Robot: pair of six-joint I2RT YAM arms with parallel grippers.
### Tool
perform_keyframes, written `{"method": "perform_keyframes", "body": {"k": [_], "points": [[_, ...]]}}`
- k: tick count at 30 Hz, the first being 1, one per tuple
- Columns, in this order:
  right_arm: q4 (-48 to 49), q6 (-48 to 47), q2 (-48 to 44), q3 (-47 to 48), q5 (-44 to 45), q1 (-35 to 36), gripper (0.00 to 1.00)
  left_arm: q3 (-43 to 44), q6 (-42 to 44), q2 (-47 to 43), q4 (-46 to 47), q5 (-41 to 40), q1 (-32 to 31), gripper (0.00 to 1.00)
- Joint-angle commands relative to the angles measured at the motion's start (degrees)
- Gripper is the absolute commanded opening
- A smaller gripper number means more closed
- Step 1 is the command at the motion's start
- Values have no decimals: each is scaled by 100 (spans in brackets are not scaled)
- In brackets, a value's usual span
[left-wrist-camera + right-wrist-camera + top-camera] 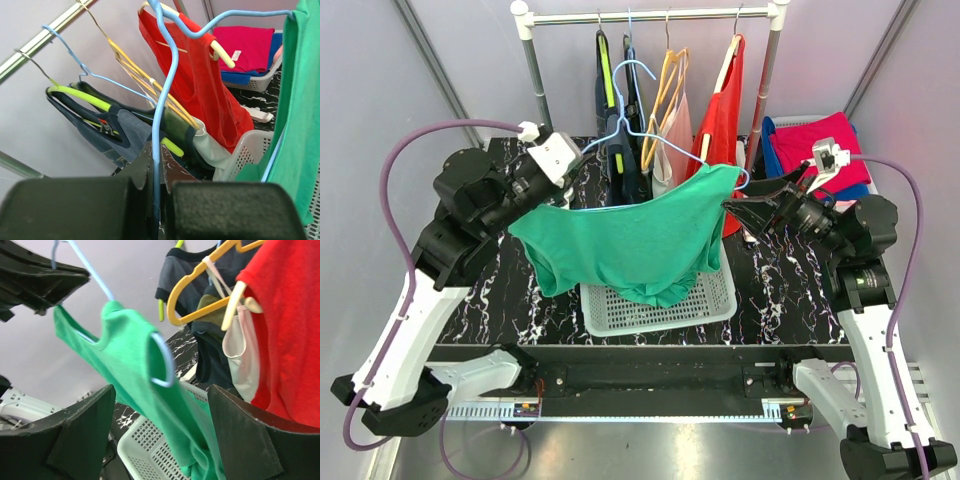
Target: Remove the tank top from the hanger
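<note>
The green tank top [625,240] hangs on a light blue wire hanger [630,115] above the white basket. My left gripper [568,196] is shut on the hanger's wire at its left end; in the left wrist view the blue wire [158,125] runs up from between the closed jaws of this gripper [158,172], with the tank top [300,100] at the right edge. My right gripper [733,206] is open at the tank top's right shoulder. Seen from the right wrist, its gripper [160,415] stands wide on either side of the green cloth [130,355] and the hanger's end loop [167,370], touching neither.
A white perforated basket [720,300] sits on the black marble table under the tank top. Behind it a clothes rail [650,15] carries several hangers with dark, pale and red garments [720,130]. A second basket of folded pink and blue clothes [815,145] stands at the back right.
</note>
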Motion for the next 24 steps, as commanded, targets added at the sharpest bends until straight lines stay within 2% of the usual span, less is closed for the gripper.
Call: {"method": "perform_keyframes", "body": {"k": [1, 2, 6, 15, 18, 19, 22, 24], "points": [[591, 286, 56, -108, -326, 156, 79, 257, -225, 90, 316, 84, -45, 0], [696, 304, 65, -125, -352, 174, 73, 258, -225, 99, 325, 75, -45, 0], [671, 278, 205, -161, -370, 288, 58, 328, -252, 152, 307, 66, -45, 0], [732, 243, 329, -450, -326, 402, 45, 600, -304, 275, 325, 74, -45, 0], [645, 112, 285, -416, -221, 402, 35, 574, -313, 275, 307, 75, -45, 0], [523, 58, 267, -389, -160, 402, 27, 557, -305, 266, 307, 66, -45, 0], [451, -47, 162, -336, 60, 402, 14, 486, -304, 231, 316, 66, -45, 0], [469, -39, 109, -310, 166, 402, 8, 442, -305, 196, 316, 75, -45, 0]]}}
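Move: The green tank top's edge under the hanger's right end is just ahead of the right hand's open fingers, roughly 1 cm forward, 3 cm left and 3 cm down. The hanger's end sits some 2 cm forward, 1 cm left and 2 cm above the hand. The red top hangs about 14 cm ahead, 1 cm left and slightly lower; the white basket is 11 cm left, 2 cm back and far below. From the left hand, that edge is some 23 cm right, 4 cm back and 9 cm down. Down about 3.5 cm and some 2 cm to its left, the right hand eases onto the tank top's edge below the hanger's end, turning about 5 degrees counter-clockwise and tipping slightly down. Its wide-open fingers close along the way and pinch the green cloth, while the left hand keeps its shut grip on the blue hanger, staying nearly in place. ##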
